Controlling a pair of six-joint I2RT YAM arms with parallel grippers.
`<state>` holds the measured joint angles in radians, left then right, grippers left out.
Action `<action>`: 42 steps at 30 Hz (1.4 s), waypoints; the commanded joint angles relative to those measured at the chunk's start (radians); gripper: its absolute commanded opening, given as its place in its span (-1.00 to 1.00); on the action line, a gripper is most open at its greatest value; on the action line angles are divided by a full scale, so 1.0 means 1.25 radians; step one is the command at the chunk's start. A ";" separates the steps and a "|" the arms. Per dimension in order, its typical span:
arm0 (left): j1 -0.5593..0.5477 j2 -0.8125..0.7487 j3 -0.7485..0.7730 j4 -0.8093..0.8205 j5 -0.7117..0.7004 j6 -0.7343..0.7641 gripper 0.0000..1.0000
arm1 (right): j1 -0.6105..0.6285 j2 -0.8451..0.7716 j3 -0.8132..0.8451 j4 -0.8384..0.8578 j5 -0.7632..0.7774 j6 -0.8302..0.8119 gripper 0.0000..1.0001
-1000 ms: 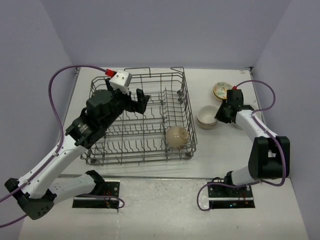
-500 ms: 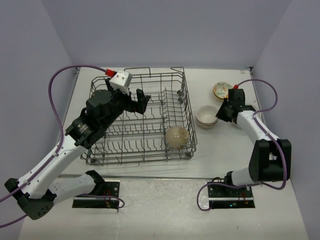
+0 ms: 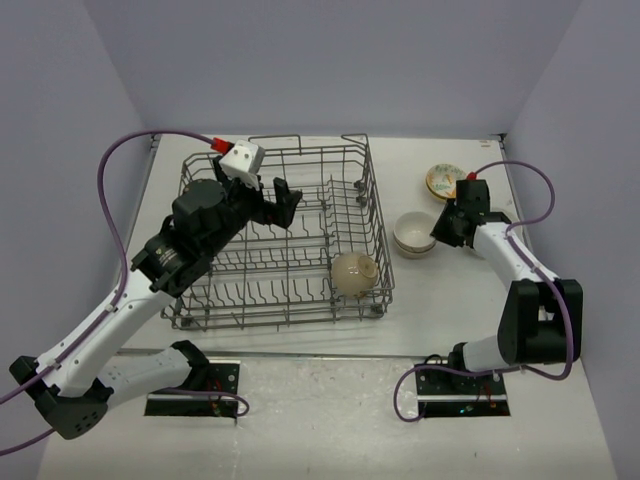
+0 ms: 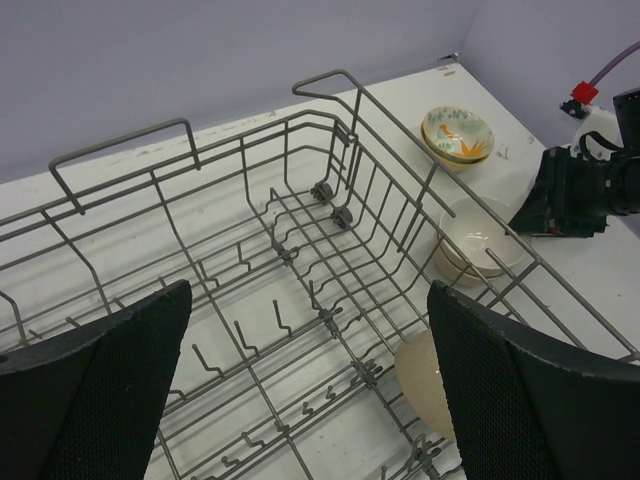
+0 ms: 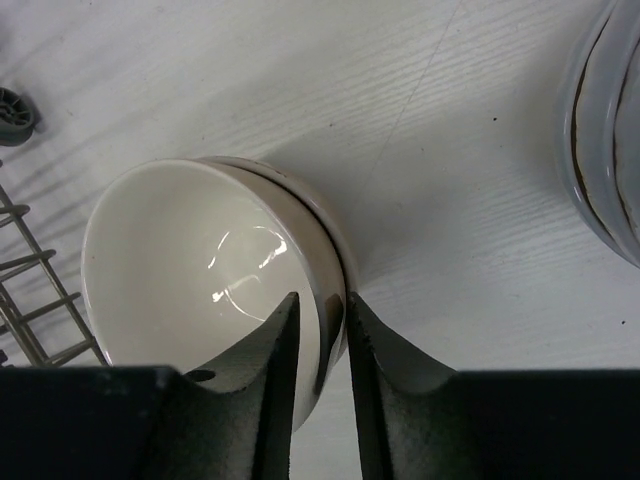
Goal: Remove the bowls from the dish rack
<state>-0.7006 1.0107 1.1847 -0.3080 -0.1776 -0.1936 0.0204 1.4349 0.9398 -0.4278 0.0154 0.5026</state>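
Note:
The grey wire dish rack [image 3: 376,215] holds one beige bowl [image 3: 353,273] tipped on its side in the near right corner, also visible in the left wrist view [image 4: 425,380]. My left gripper [image 3: 272,205] hovers open above the rack's middle [image 4: 310,400], holding nothing. To the right of the rack stands a stack of beige bowls [image 3: 413,233]. My right gripper [image 5: 322,310] is shut on the rim of the top bowl [image 5: 190,260], one finger inside and one outside. A yellow painted bowl [image 3: 444,180] tops a stack farther back.
The rim of the stack's lower bowl [image 5: 320,215] shows just behind the gripped bowl. Pale bowls [image 5: 610,120] sit close on the right of the right wrist view. The rack's wires [image 5: 30,290] and a small wheel [image 5: 15,115] lie to its left.
My right gripper has shifted slightly and kept its opening on the top bowl's rim. The left arm has not moved.

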 commanded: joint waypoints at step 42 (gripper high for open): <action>-0.157 0.329 -0.220 0.146 0.025 -0.757 1.00 | 0.003 -0.432 0.133 -0.138 -0.045 -0.049 0.12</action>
<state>-0.8970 1.3895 0.9176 -0.1753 -0.1783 -1.1011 0.0223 0.9070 1.0679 -0.5880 -0.0219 0.4671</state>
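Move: Down in the near right corner of the rack, the last brown bowl lies about 17 cm right, 2 cm back and 28 cm below the left hand. The bowl stack outside the rack is about 15 cm right and 10 cm farther out of it. From the right hand, that brown bowl is some 21 cm left and 8 cm back; the bowl stack's middle is 5 cm left, 2 cm ahead, and the blue-white bowls 12 cm right, level. Swinging down some 20 cm and about 11 cm to the right, the wide-open left hand tips its fingers downward by over 40 degrees and comes close above the brown bowl in the rack. Meanwhile the right fingers open from around the top bowl's rim and come free, the hand rising about 19 cm with a slight draw back while its fingers tilt up. ##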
